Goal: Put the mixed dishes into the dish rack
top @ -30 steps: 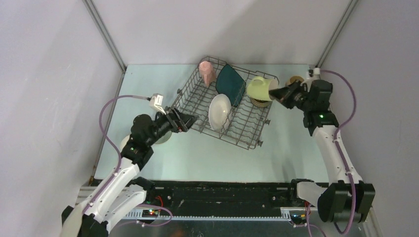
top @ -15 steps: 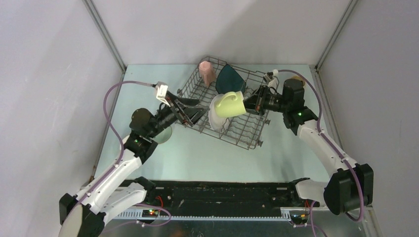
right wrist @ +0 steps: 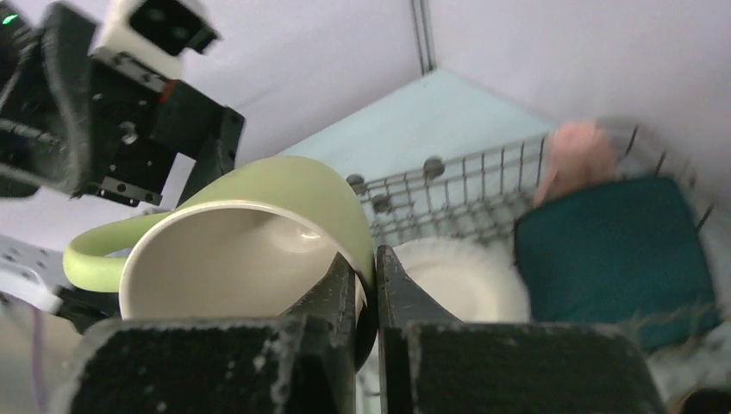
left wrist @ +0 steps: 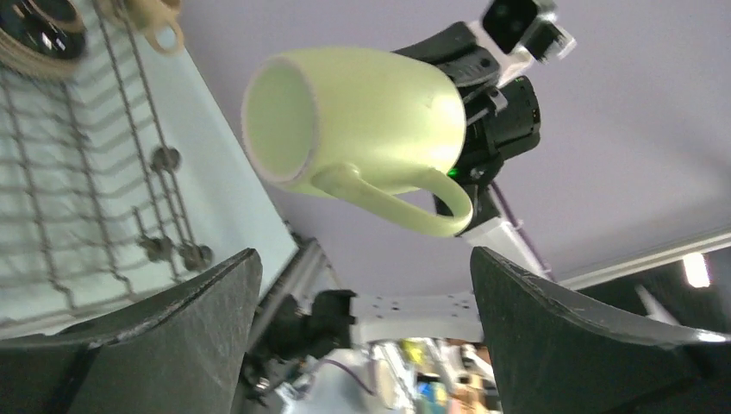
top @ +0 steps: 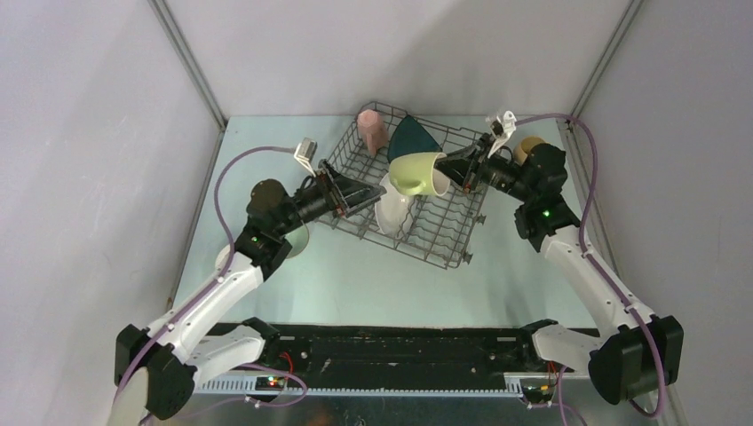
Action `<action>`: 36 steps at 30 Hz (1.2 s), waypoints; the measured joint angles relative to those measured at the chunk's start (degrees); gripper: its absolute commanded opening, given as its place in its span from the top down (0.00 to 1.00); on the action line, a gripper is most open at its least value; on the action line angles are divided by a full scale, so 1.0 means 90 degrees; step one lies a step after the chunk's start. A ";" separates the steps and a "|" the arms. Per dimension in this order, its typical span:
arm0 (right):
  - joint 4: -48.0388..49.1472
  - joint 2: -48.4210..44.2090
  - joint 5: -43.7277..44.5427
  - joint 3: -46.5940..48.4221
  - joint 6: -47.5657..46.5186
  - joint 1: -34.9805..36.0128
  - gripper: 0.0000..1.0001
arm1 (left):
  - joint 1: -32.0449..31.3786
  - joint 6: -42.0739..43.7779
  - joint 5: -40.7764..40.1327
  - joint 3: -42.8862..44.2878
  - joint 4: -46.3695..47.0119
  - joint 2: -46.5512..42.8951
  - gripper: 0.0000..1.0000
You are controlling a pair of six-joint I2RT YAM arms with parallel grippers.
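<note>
My right gripper is shut on the rim of the light-green mug, holding it on its side in the air above the dish rack; one finger is inside the mug, the other outside. My left gripper is open at the rack's left side, pointing up at the mug without touching it. In the rack stand a pink mug, a dark teal square plate and a white round plate.
A tan mug stands on the table right of the rack, behind my right wrist. A dark brown bowl lies near it. A pale bowl sits on the table under my left arm.
My right arm has carried the light-green mug from the rack's right side to above its middle, toward the left gripper. The left gripper has risen and tilted up toward the mug, still open.
</note>
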 measured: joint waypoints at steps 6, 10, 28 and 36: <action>0.1668 0.0209 -0.1282 -0.0007 -0.1817 0.0155 1.00 | 0.0000 -0.2208 0.0478 -0.0381 0.1345 0.0427 0.11; 0.2871 0.0425 -0.1819 -0.0134 -0.2472 0.0330 1.00 | -0.0024 -0.3563 0.0658 -0.0653 0.2613 0.0763 0.19; 0.5047 0.1083 -0.1294 -0.0170 -0.3415 0.1224 1.00 | -0.0325 -0.4629 0.0797 -0.0753 0.3847 0.0957 0.50; 0.5059 0.1214 -0.0945 -0.0170 -0.3429 0.1370 1.00 | -0.0328 -0.4269 0.0777 -0.0763 0.3650 0.0920 0.60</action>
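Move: The green mug, pinched by its rim in the right hand, has its middle about 7 cm right of the open left hand and 5 cm ahead, roughly level. From the right hand, the left gripper is some 10 cm left and 7 cm back at similar height. The white plate in the rack lies about 9 cm ahead, 6 cm left and 23 cm below the right hand; the teal plate is roughly 24 cm straight ahead, similarly low. Left and up, some 7 cm each way and a little back, the right hand brings the green mug to the left gripper, rolling it about 60 degrees front side up and keeping its rim pinch. The left hand draws back and up about 4 cm, tilting its fingers upward, and closes from nearly wide open to under half around the mug's handle. ##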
